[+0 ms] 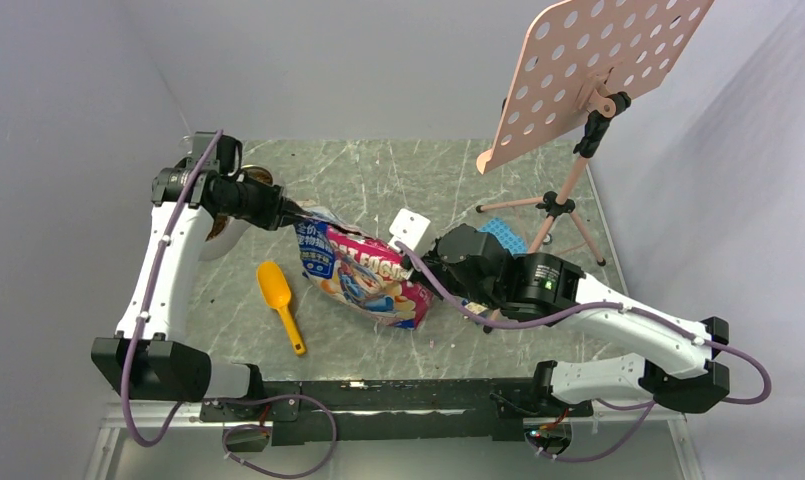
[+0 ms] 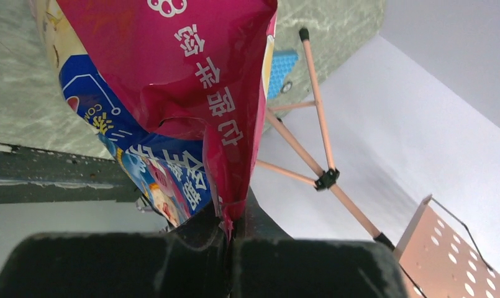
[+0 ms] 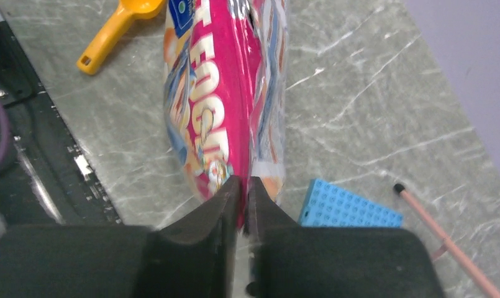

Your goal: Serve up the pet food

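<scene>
The glossy pink cartoon-printed pouch [image 1: 363,275] lies across the middle of the marble table, with a gripper at each end. My left gripper [image 1: 296,218] is shut on its far-left end; in the left wrist view a pink edge [image 2: 191,74] runs down between the closed fingers of that gripper [image 2: 235,214]. My right gripper [image 1: 418,268] is just opening at the pouch's right end, and the right wrist view shows the pouch [image 3: 216,93] between its jaws [image 3: 244,186]. The pet food itself is hidden. An orange-yellow scoop [image 1: 278,295] lies on the table left of the pouch.
A bowl rim [image 1: 221,240] shows partly under the left arm. A blue studded plate [image 1: 505,237] lies behind the right gripper. A pink perforated stand [image 1: 598,70] on a tripod [image 1: 555,205] occupies the back right.
</scene>
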Robot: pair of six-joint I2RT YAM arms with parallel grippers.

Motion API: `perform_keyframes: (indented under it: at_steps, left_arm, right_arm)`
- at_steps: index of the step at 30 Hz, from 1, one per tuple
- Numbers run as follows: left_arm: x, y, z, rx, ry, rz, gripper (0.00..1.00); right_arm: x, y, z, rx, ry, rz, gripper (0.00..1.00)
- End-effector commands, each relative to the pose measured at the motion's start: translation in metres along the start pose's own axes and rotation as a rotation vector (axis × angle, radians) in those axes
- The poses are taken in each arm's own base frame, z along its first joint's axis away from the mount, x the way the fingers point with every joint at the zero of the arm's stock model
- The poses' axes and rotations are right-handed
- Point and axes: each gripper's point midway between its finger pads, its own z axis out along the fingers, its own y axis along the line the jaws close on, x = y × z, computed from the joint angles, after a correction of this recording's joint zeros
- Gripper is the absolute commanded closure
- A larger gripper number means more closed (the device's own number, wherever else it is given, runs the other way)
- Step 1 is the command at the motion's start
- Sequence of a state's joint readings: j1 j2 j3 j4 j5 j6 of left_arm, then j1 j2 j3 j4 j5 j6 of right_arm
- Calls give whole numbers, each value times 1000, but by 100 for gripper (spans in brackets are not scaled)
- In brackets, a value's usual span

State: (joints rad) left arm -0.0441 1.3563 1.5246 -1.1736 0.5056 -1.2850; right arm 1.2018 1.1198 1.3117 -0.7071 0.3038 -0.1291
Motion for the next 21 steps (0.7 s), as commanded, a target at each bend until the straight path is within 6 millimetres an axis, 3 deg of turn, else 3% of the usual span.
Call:
perform_keyframes:
  at_steps: [1, 2, 5, 11, 16, 19, 21]
  left_arm:
    - [-26, -24, -31, 156, -157, -117, 100]
    - [-24, -22, -30, 162, -152, -122, 100]
    - [-18, -18, -27, 158, -134, -121, 100]
    - [-15, -17, -29, 168, -129, -129, 100]
    - [-11, -14, -33, 167, -132, -140, 100]
    - [-10, -10, -33, 168, -128, -156, 100]
    - [-9, -9, -33, 174, -131, -161, 100]
  right_arm:
    - [-13, -8, -24, -16, 29, -27, 62]
    - [-25, -9, -17, -4, 11, -8, 43]
    - [-55, -13, 8, 56, -11, 48, 4]
    - [-90, 2, 67, 46, 15, 23, 0]
    - [-91, 11, 106, 64, 60, -33, 0]
    - [-85, 2, 120, 167, 100, -30, 1]
    - [-79, -8, 123, 242, 132, -32, 7]
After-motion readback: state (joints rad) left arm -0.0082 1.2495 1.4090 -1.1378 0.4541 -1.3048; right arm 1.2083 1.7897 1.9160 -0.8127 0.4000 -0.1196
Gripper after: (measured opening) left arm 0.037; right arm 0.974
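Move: The left end of the pet food bag's rim, which I aim for, is some 10 cm ahead of my right hand, 18 cm to its left and about level, still pinched in my left hand's fingers. The bag's middle hangs about 12 cm below my right hand, 8 cm left and 1 cm ahead. The yellow scoop lies 8 cm ahead, 25 cm left, 23 cm down; the blue board 21 cm ahead, 18 cm right, 24 cm down. I open my right fingers wide to let go of the rim's right end, rise about 5 cm and arch left over the bag's mouth towards my left gripper, some 13 cm left and 6 forward, sinking about 7 cm from the top of the arc. My left hand keeps its pinch, easing a couple of centimetres left and slightly down and back. ##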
